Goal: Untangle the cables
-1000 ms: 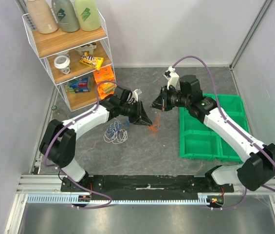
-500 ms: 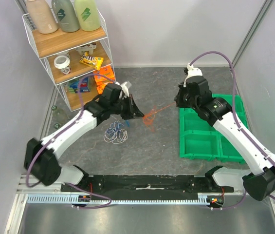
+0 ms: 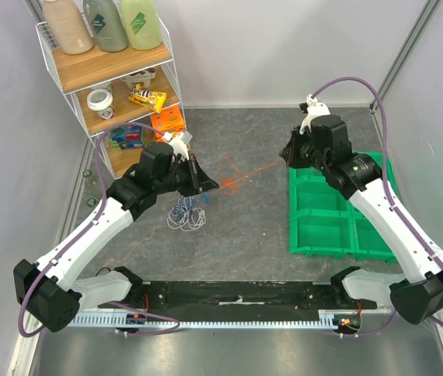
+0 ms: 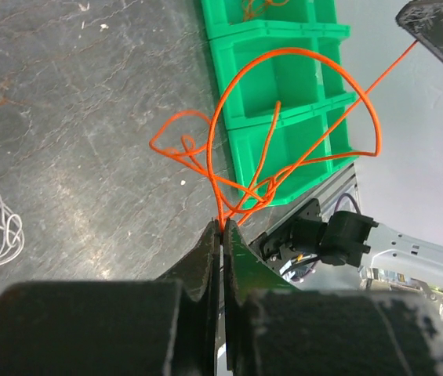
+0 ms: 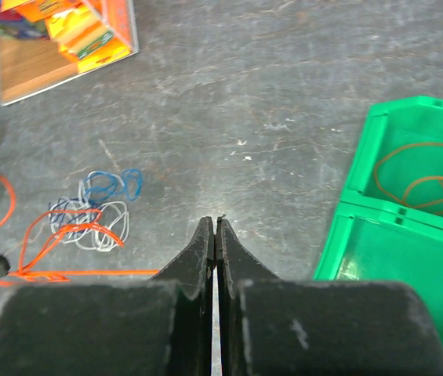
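Note:
One orange cable [image 3: 245, 174] hangs stretched in the air between my two grippers. My left gripper [image 3: 212, 186] is shut on its tangled, looped end; in the left wrist view the loops [image 4: 214, 184] rise straight out of the closed tips [image 4: 222, 228]. My right gripper [image 3: 286, 159] is shut on the other end. In the right wrist view the strand [image 5: 96, 272] runs in from the left and disappears behind the closed fingers [image 5: 215, 222]. The white and blue cables [image 3: 188, 213] lie in a small pile on the table, below the left gripper, also in the right wrist view [image 5: 99, 207].
A green divided bin [image 3: 293, 227] stands at the right, under the right arm; one compartment holds a coiled orange-brown cable [image 5: 425, 180]. A wire shelf [image 3: 111, 78] with bottles and boxes stands at the back left.
The left gripper closed on the orange cable and drew back to the left; the right gripper pulled away to the right. The orange cable came off the table and now hangs stretched between them.

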Robot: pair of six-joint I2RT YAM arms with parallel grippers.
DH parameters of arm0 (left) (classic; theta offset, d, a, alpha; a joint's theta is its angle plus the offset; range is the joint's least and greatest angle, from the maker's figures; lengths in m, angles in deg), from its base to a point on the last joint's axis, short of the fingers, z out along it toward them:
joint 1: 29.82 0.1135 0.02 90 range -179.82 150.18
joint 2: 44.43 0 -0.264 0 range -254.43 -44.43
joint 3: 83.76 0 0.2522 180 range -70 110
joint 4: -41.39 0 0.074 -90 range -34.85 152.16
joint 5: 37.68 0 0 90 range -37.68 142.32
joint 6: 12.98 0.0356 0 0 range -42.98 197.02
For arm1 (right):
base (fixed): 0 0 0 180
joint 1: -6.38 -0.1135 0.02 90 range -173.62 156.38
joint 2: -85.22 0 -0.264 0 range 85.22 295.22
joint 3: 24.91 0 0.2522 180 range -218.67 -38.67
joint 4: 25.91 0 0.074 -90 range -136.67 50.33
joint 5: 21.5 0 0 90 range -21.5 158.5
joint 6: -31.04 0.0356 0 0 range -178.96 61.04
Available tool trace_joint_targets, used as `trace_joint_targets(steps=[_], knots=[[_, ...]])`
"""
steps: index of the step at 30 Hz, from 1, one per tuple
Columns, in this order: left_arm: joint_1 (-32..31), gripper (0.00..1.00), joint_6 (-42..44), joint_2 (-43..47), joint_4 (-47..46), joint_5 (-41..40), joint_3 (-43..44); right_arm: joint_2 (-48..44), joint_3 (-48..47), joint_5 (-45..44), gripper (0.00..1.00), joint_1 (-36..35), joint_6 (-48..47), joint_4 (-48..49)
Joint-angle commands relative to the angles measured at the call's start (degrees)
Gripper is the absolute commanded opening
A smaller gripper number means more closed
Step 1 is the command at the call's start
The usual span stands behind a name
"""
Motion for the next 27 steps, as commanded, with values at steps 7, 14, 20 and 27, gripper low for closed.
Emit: trace_joint_targets(steps=[7,14,20,27], knots=[[1.93,0.02,4.41,1.01,8.73,0.59,-0.20,3.36,-0.82,9.19,0.41,3.48,-10.77,-0.37],[1.93,0.02,4.23,-0.05,8.73,1.12,0.76,4.95,-1.62,26.77,0.76,-0.64,-12.71,3.66],[1.93,0.02,4.32,-0.93,8.73,1.65,2.26,8.11,-1.45,26.61,0.78,-10.49,-16.68,5.59],[1.93,0.02,4.58,-1.10,9.52,2.09,3.93,10.48,3.65,18.21,0.77,-13.93,-16.24,8.42]])
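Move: The orange cable is stretched taut between the two shut grippers. Its knot hangs about 3 cm right of the left fingertips and 1 cm ahead; from the right hand that knot is some 14 cm left, 6 cm back and 3 cm lower. On the table, about 22 cm below the left hand, the white cable lies 9 cm left, level with it, and the blue cable 6 cm left and 5 cm ahead. The green box's middle is roughly 18 cm right of the right hand, 4 cm back and 25 cm below. Sinking slightly at first, the right hand opens wide and lets go of its end of the orange cable, then sweeps about 13 cm left and 7 cm back towards the left hand, turning some 40 degrees counter-clockwise, ending lower with fingers spread. The left hand keeps its pinch on the cable and eases down about 3 cm and a little left and back. ##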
